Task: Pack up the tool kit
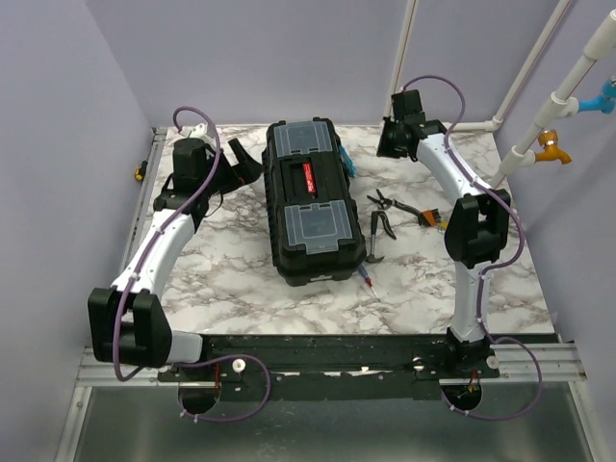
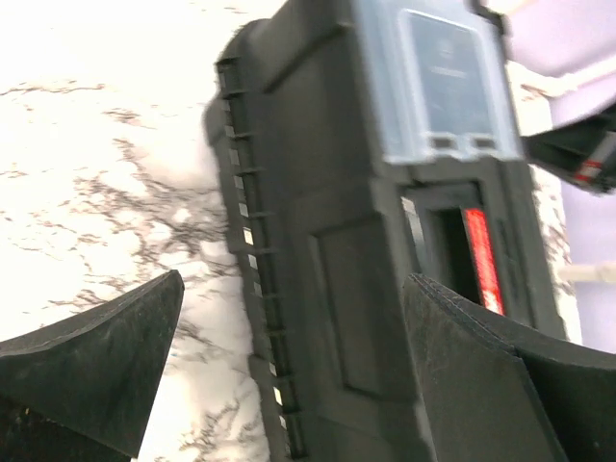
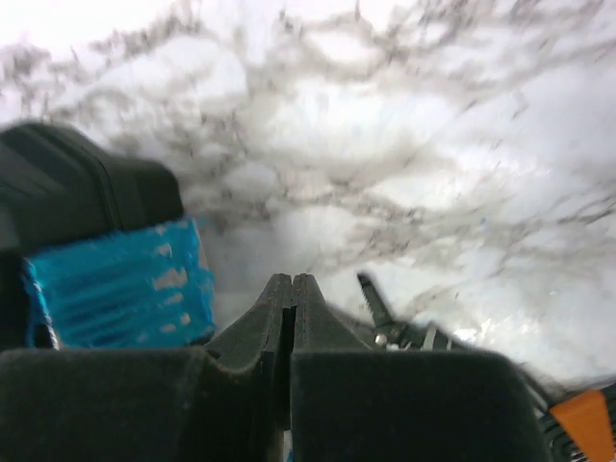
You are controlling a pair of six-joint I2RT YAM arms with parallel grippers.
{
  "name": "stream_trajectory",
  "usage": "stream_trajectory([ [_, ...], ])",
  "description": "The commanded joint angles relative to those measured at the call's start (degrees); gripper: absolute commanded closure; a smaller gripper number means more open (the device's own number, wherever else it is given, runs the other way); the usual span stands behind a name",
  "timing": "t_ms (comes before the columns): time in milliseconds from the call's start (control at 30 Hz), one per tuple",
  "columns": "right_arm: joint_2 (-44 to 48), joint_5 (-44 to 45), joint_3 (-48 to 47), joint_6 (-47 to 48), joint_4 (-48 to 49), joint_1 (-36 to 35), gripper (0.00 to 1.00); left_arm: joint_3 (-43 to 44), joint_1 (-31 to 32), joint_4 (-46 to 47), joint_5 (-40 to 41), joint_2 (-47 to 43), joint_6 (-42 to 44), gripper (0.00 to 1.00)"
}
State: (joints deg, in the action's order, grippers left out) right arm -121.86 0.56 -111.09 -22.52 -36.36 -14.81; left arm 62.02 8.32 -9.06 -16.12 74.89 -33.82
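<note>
The black toolbox (image 1: 303, 207) lies shut on the marble table, with a red lid handle (image 1: 310, 179) and two grey lid compartments. My left gripper (image 1: 247, 162) is open at the box's far left side, holding nothing. In the left wrist view its jaws (image 2: 296, 279) straddle the box's left edge (image 2: 318, 241), with the red handle (image 2: 481, 255) behind the right finger. My right gripper (image 1: 392, 146) is shut and empty at the far right. Its closed tips (image 3: 292, 281) hover over the table between a teal latch (image 3: 120, 284) and pliers (image 3: 385, 318).
Loose tools lie right of the box: black pliers (image 1: 385, 202), a small orange brush (image 1: 430, 218), another dark tool (image 1: 378, 236) and a small screwdriver (image 1: 366, 279). White pipes (image 1: 539, 125) rise at the right wall. Purple walls enclose the table.
</note>
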Motion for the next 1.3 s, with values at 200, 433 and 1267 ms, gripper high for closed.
stream_trajectory([
  [200, -8.1, 20.6, -10.7, 2.3, -4.9, -0.6, 0.99, 6.4, -4.7, 0.3, 0.4, 16.2, -4.1, 0.02],
  [433, -12.0, 16.0, -12.3, 1.5, -2.8, -1.2, 0.99, 9.8, -4.7, 7.0, -8.4, 26.5, -10.1, 0.03],
  [1267, -15.1, 3.1, -14.0, -2.2, 1.0, -0.4, 0.99, 9.6, -6.5, 58.1, -33.8, 49.1, -49.2, 0.49],
])
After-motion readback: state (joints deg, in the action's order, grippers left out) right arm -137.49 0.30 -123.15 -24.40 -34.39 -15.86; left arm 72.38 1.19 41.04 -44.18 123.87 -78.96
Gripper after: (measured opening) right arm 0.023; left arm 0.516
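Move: Off to the left hand's right lies the toolbox, its middle some 14 cm right, 3 cm ahead and 15 cm below; the far part of its hinge rail is about 13 cm ahead, 4 cm right and 11 cm below. The blue latch on the toolbox's other side lies roughly 7 cm left of the right hand, 2 cm ahead and 5 cm below. From that hand the toolbox's middle is 16 cm left and 11 cm back; the pliers are 4 cm back, 1 cm right, on the table. Dropping about 11 cm and reaching some 13 cm forward, the open left hand rolls about 45 degrees, left side down, and half closes its fingers around the far part of the hinge rail, coming against it. The shut right hand first loops up, forward and right, then sinks and swings back left, ending about 6 cm lower and 4 cm farther out, close beside the blue latch. ##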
